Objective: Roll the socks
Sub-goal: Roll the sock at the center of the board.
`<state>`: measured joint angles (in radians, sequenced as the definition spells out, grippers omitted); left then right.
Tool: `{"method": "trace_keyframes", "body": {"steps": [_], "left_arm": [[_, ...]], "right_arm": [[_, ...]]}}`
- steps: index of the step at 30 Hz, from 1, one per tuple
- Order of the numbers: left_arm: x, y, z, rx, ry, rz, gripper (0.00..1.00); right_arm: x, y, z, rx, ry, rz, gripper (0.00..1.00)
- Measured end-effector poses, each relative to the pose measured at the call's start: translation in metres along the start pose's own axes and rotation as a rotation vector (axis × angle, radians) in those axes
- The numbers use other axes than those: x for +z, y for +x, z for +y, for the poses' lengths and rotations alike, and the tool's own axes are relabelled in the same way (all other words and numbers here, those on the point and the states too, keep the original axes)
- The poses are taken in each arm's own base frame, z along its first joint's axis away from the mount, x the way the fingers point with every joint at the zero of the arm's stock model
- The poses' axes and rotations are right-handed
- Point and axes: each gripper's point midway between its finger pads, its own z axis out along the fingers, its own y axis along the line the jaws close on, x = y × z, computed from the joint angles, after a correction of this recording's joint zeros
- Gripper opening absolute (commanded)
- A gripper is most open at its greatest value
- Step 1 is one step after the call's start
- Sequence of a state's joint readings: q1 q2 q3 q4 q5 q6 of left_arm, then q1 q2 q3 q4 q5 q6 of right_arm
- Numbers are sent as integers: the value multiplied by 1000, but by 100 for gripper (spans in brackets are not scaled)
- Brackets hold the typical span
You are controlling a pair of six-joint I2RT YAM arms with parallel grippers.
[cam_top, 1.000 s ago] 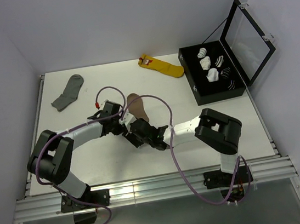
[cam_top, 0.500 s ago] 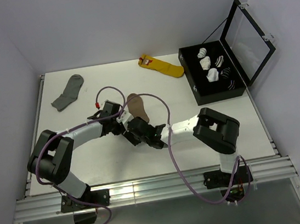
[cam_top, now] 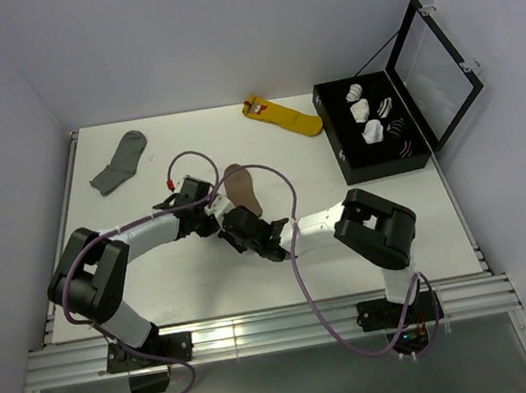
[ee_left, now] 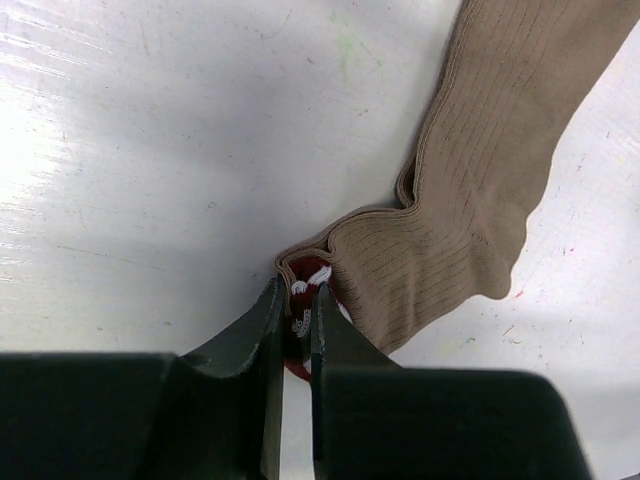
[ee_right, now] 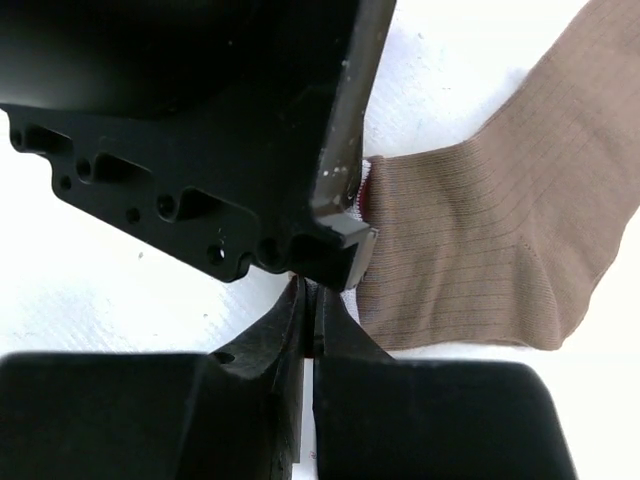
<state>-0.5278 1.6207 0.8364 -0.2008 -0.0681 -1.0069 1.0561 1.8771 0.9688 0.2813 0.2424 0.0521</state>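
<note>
A tan-brown sock (cam_top: 241,188) lies flat at the middle of the white table, its dark red and white cuff at the near end. My left gripper (ee_left: 298,292) is shut on that cuff (ee_left: 312,278), which bunches the fabric there; the sock's body (ee_left: 490,170) stretches away to the upper right. My right gripper (ee_right: 308,290) is shut, its tips tucked right under the left gripper's finger (ee_right: 345,190) beside the cuff end of the sock (ee_right: 480,250). Whether fabric is pinched between the right jaws is hidden. From above, both grippers (cam_top: 216,220) (cam_top: 232,230) meet at the cuff.
A plain grey sock (cam_top: 121,162) lies at the back left and a yellow sock with a red tag (cam_top: 284,116) at the back middle. A black box (cam_top: 348,161) with its lid raised stands at the right, holding several rolled socks.
My right gripper has shut its jaws and crept slightly left toward the cuff. The left gripper and the sock have stayed put.
</note>
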Motion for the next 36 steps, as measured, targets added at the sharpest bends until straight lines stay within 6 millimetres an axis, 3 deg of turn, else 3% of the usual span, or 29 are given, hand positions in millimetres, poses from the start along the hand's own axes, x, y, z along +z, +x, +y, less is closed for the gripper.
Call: {"method": "trace_keyframes", "body": {"steps": [3, 6, 9, 19, 25, 30, 36], "left_arm": [[-1, -1, 1, -4, -5, -7, 27], [-6, -4, 3, -12, -5, -28, 49], [-13, -4, 7, -36, 12, -55, 58], [-34, -3, 25, -126, 118, -172, 69], [-46, -14, 8, -146, 245, -245, 68], [-37, -14, 3, -149, 271, -241, 65], [-18, -5, 10, -142, 227, -203, 63]], "right_arm": [[1, 0, 1, 23, -22, 2, 0], [3, -2, 3, 87, -80, 7, 0], [4, -5, 1, 177, -148, 19, 0], [9, -4, -24, 598, -428, 79, 0], [11, -3, -25, 779, -604, 113, 0], [11, -2, -27, 873, -687, 150, 0], [11, -2, -28, 909, -717, 174, 0]]}}
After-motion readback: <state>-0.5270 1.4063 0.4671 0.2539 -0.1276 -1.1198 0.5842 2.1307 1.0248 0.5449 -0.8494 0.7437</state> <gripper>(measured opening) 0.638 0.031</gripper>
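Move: The brown sock's rolled cuff is already between both hands' fingertips: about 1 cm back and 1 cm to the right of the left hand's pads, and 1 cm ahead and 1 cm to the left of the right's, level with both. From the right hand, the sock's foot lies some 13 cm ahead and 4 cm right, while the yellow sock is about 30 cm ahead and 19 cm right. The gray sock is around 21 cm ahead and 23 cm left of the left hand. The right hand keeps its shut pinch on the cuff and carries it about 2.5 cm forward and a little right, low over the board towards the sock's foot, while its wrist turns some 65 degrees so that fingers that pointed forward, left and down end up pointing left and only slightly down. Meanwhile the left fingers let go of the cuff and open well, backing off back and to the left by roughly 4 cm, then rising, and finally coming forward and down again with the wrist tilted some 20 degrees, so that they end just beside the cuff, still open. ##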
